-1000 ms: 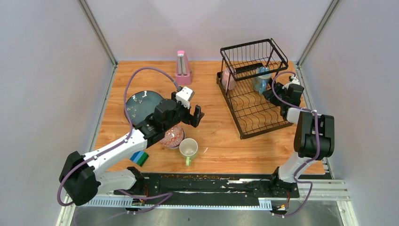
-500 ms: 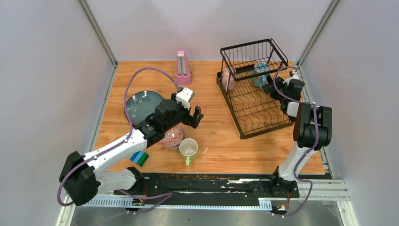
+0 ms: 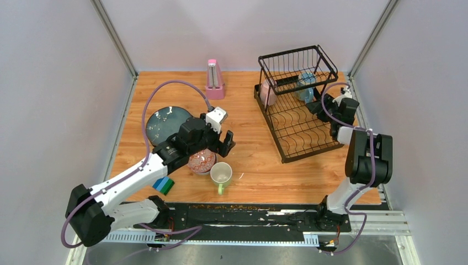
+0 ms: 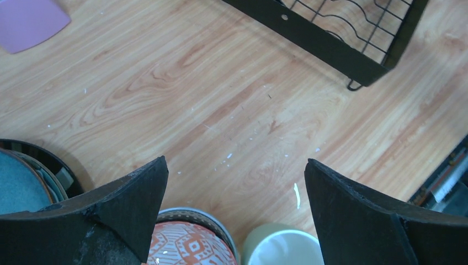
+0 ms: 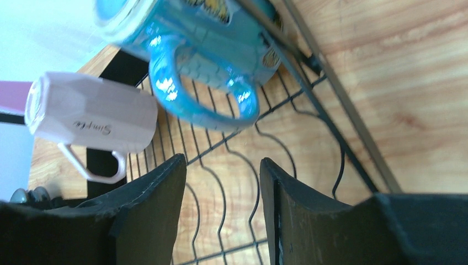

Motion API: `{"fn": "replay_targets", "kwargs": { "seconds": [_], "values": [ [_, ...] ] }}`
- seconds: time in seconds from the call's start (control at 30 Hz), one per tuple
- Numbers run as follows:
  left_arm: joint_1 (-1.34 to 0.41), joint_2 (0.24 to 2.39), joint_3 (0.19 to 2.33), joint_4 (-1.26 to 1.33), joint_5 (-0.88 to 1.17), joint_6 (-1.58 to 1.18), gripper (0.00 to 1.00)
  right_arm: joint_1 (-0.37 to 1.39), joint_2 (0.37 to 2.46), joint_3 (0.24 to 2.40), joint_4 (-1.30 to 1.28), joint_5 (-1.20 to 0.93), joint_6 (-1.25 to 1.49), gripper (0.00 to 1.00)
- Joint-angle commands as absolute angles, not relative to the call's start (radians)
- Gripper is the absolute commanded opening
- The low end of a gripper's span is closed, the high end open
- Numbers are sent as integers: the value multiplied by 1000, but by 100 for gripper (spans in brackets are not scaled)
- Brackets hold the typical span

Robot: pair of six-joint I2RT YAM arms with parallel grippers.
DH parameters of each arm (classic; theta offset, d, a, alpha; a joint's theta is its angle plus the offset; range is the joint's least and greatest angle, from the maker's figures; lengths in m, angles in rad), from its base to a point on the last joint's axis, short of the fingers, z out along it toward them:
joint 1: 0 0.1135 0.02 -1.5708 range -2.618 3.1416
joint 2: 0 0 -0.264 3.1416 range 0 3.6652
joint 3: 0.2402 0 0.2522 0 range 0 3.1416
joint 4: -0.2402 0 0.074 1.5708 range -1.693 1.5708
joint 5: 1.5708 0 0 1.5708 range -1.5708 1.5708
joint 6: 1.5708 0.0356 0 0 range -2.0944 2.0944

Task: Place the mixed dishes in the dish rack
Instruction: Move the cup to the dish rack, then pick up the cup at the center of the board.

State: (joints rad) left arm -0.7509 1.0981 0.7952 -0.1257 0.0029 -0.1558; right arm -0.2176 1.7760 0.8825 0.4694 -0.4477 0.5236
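The black wire dish rack (image 3: 301,124) stands at the back right. A pink-white mug (image 3: 267,91) and a blue mug (image 3: 305,84) lie at its basket end. My right gripper (image 3: 319,105) hovers over the rack floor, open and empty. In the right wrist view the blue mug (image 5: 198,33) and pink mug (image 5: 94,113) lie just beyond my right gripper (image 5: 223,160). My left gripper (image 3: 221,144) is wide open above the red-patterned bowl (image 3: 202,160) and pale green mug (image 3: 221,174). The left wrist view shows both, the bowl (image 4: 187,245) and the mug (image 4: 281,248), below my left gripper (image 4: 236,162).
A blue-grey plate (image 3: 164,122) lies at the left, partly under the left arm. The pink metronome (image 3: 214,80) stands at the back. A blue-green striped block (image 3: 163,185) sits near the front edge. Grey walls close in both sides.
The right gripper opened wider by the blue mug at the rack's basket end and drew back from it. The left gripper shifted slightly nearer, over the bowl and green mug.
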Motion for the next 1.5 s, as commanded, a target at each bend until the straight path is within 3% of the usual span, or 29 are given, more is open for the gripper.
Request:
{"fn": "replay_targets", "kwargs": {
  "seconds": [0.0,0.27,0.77,1.47],
  "values": [
    [-747,1045,872,-249,115,-113,100,-219,1610,804,547,-496,555,55],
    [-754,1090,961,-460,315,-21,94,-219,1364,647,492,-541,600,61],
    [-881,1252,1057,-715,285,38,85,-218,858,451,166,-611,736,79],
    [-941,1347,1057,-721,243,28,74,-217,894,476,94,-637,859,79]
  ]
}}
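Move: The green cup stands about 12 cm back and 3 cm to the left of the empty left hand, some 15 cm below it. The patterned bowl is about 6 cm back and 10 cm left, and the plate stack some 7 cm ahead and 22 cm left, both nearly as low. From the right hand the green cup is roughly 32 cm back, 37 cm left and 5 cm down; the blue cup, already racked, is about 5 cm ahead and 5 left, the pink cup about 4 ahead and 18 left, both near hand height. No touch on the green cup can be made out yet: the left hand heads for it, drawing back about 11 cm and, after a slight rise, sinking some 7 cm, while tipping downward, turning clockwise and narrowing its wide-open fingers a little. The right hand backs some 18 cm away from the racked blue cup, climbing clear before dipping slightly, drifting 7 cm left and opening wider. ##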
